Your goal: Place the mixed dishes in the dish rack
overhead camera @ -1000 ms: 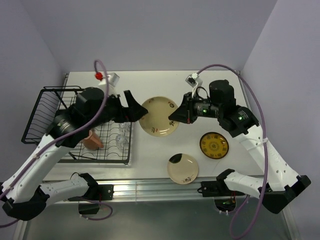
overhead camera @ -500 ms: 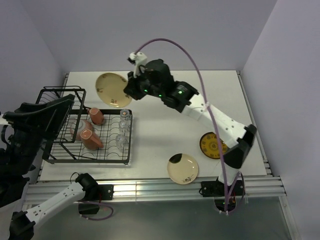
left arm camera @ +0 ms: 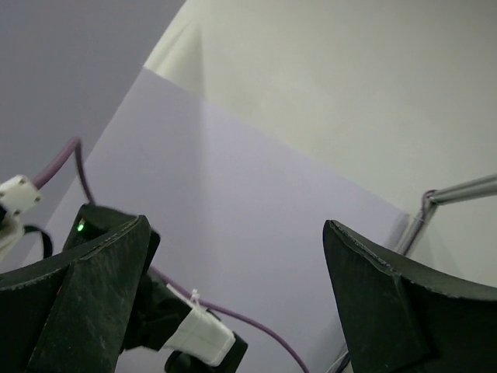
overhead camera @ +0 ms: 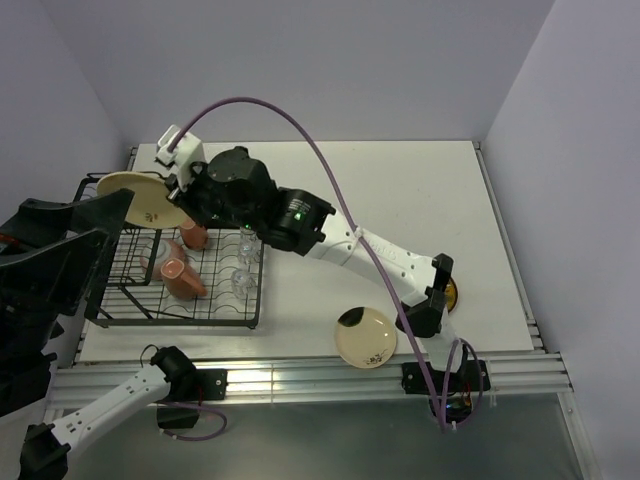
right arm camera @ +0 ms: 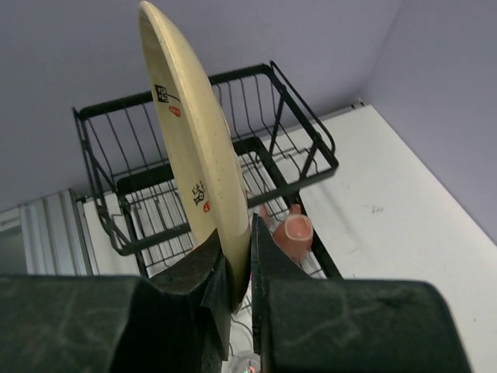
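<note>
My right gripper [overhead camera: 182, 200] is shut on the rim of a cream floral plate [overhead camera: 138, 198]. It holds the plate on edge above the raised basket end of the black dish rack [overhead camera: 110, 300]. In the right wrist view the plate [right arm camera: 190, 132] stands upright between my fingers, with the gripper [right arm camera: 250, 260] over the rack [right arm camera: 307, 167]. Two pink mugs [overhead camera: 192, 234] [overhead camera: 180, 276] and small clear glasses [overhead camera: 244, 240] sit on the rack's grid. One mug also shows in the right wrist view [right arm camera: 296, 231]. My left gripper [left arm camera: 233, 295] is open, empty and points up at the wall. The dark bowl is not in view.
A second cream floral plate [overhead camera: 368, 340] lies near the table's front edge. The yellow-and-dark plate [overhead camera: 452, 294] is mostly hidden behind the right arm's base link. My left arm [overhead camera: 60, 260] is raised close to the camera at the far left, beside the rack.
The right arm has swung left, carrying the cream plate from the table to above the rack's basket end. The left arm has pulled back from over the rack to the far left.
</note>
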Tool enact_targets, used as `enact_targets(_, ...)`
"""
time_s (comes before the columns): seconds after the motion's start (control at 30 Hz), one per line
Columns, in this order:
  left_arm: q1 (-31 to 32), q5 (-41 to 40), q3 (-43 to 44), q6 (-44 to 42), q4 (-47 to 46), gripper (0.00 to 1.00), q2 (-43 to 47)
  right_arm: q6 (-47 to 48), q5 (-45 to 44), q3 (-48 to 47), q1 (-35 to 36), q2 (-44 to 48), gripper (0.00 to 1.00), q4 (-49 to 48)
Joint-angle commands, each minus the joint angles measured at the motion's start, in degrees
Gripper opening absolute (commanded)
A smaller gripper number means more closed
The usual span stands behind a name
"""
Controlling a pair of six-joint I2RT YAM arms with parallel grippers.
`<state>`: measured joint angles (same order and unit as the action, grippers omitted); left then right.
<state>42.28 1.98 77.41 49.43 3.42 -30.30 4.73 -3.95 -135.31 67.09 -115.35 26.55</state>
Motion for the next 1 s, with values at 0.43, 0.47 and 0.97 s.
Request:
enact_targets(0.43,-0.18,11.74,4.51,9.19,-20.29,0.99,-5.47,11.26,-6.95,-7.61,9.81,-10.07,0.00,-13.80)
enact_targets(0.47,-0.18,11.30,4.59,9.45,-20.90,0.99,-5.21,11.79,-6.95,-7.26,10.08,-10.42,0.00,-14.50)
enact_targets(0.97,-0.27,8.13,4.24,10.95,-23.28,0.99,-3.80,13.46,-9.94,-7.43,12.36,-15.34,0.00,-19.95)
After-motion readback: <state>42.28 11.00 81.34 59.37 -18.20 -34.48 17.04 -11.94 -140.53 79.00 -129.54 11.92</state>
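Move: The raised tier on the left side of the dish rack lies about 21 cm to the right hand's left, some 3 cm ahead and about 22 cm lower. A pink mug in the main basket is roughly 8 cm left, 1 cm ahead and 36 cm below; a second one stands some 9 cm farther out than that mug and about 2 cm nearer in the sideways sense. From the left hand, the raised tier is roughly 21 cm ahead, 23 cm left and 42 cm down. Still pinching the beige plate by its edge, the right hand carries it about 10 cm left and some 7 cm back towards the rack's raised tier, dipping about 6 cm before rising a little, and tilting slightly. The open, empty left hand draws back and up, roughly 7 cm each way. ##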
